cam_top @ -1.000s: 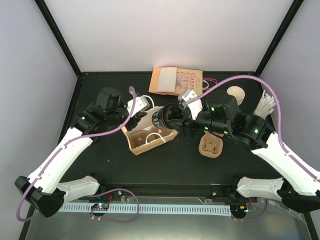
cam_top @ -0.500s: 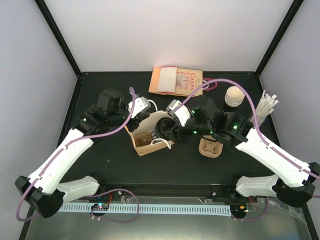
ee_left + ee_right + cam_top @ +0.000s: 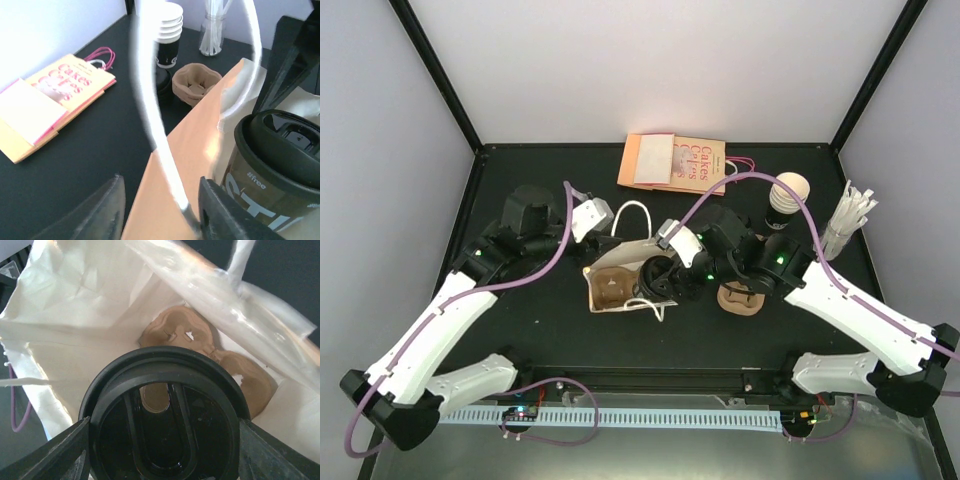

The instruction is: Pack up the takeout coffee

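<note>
The takeout coffee (image 3: 165, 425), a black cup with a black lid, sits between the fingers of my right gripper (image 3: 165, 440), which is shut on it. It hangs in the mouth of the brown paper bag (image 3: 630, 250), whose cream inside (image 3: 75, 315) holds a brown pulp carrier (image 3: 175, 332) just below the cup. In the left wrist view the cup (image 3: 280, 165) shows beyond the bag's side (image 3: 190, 150). My left gripper (image 3: 160, 210) is open beside the bag, and the bag's white handle (image 3: 150, 110) runs loose between its fingers.
A second pulp carrier (image 3: 741, 292) lies just right of the bag under my right arm. A stack of cups (image 3: 786, 200) and a bundle of white straws (image 3: 848, 212) stand at the back right. Flat printed bags (image 3: 675, 162) lie at the back.
My right gripper has carried the coffee down into the bag's mouth. My left gripper has opened, let go of the bag's handle and drawn back a little.
</note>
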`<control>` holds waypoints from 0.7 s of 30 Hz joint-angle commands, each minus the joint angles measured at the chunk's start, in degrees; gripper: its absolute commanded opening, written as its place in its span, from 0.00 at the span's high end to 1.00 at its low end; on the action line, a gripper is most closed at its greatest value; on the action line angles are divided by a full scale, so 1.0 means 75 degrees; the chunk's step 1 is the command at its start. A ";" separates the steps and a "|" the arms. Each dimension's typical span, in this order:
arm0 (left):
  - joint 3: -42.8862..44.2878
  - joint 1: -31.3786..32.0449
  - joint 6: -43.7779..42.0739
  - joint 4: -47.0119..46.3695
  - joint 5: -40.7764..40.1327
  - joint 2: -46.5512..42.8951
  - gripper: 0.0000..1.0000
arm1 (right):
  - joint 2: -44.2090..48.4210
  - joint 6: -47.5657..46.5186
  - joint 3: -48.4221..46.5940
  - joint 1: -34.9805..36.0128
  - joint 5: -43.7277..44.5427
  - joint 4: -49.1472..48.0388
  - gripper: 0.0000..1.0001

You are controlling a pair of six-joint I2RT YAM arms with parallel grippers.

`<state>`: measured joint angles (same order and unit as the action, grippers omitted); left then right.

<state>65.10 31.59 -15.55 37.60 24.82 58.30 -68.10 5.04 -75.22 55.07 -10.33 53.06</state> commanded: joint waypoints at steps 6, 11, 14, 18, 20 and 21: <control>-0.0058 0.0051 0.0327 0.0162 0.0117 -0.0881 0.25 | 0.0346 0.0113 0.0338 0.0107 -0.0099 0.0065 0.45; -0.0074 0.0053 0.0841 0.0439 -0.0545 -0.1285 0.01 | 0.0413 0.0113 0.0445 0.0144 -0.0009 -0.0006 0.45; 0.0160 0.0042 0.1367 0.0743 -0.0981 -0.1445 0.01 | 0.0434 0.0108 0.0538 0.0157 0.0039 -0.0072 0.45; 0.0213 0.0052 0.0561 0.1054 -0.0074 -0.1507 0.01 | 0.0431 0.0113 0.0604 0.0158 0.0064 -0.0111 0.45; 0.0353 0.0050 0.0356 0.1346 0.0013 -0.1315 0.04 | 0.0441 0.0113 0.0607 0.0163 0.0070 -0.0130 0.45; 0.0450 0.0047 0.0217 0.1516 0.0223 -0.1185 0.06 | 0.0456 0.0113 0.0608 0.0160 0.0081 -0.0126 0.45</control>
<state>64.93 31.59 -10.13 43.68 22.13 47.40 -65.82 5.28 -71.05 55.92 -10.48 53.10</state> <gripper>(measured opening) 0.972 0.742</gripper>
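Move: The cup holder in the bag's bottom, which the lidded coffee cup in the right hand is headed for, lies some 8 cm left of that hand, 2 cm ahead and roughly 18 cm below. The bag's mouth centres about 7 cm left, 2 cm ahead and 2 cm above; a second holder stands on the table 15 cm right, 5 cm ahead and 21 cm down. From the left hand the coffee cup is about 7 cm back, 9 cm right and 7 cm lower. The coffee cup, still gripped around its lid by the right hand and already inside the bag's mouth, is eased about 2 cm down and 1 cm back into the bag. Meanwhile the left fingers, partly open at the bag's far left rim beside the handle, spread wide; that hand first rises and draws back, then drifts left, ending roughly 4 cm back, 3 cm left and 3 cm up. ##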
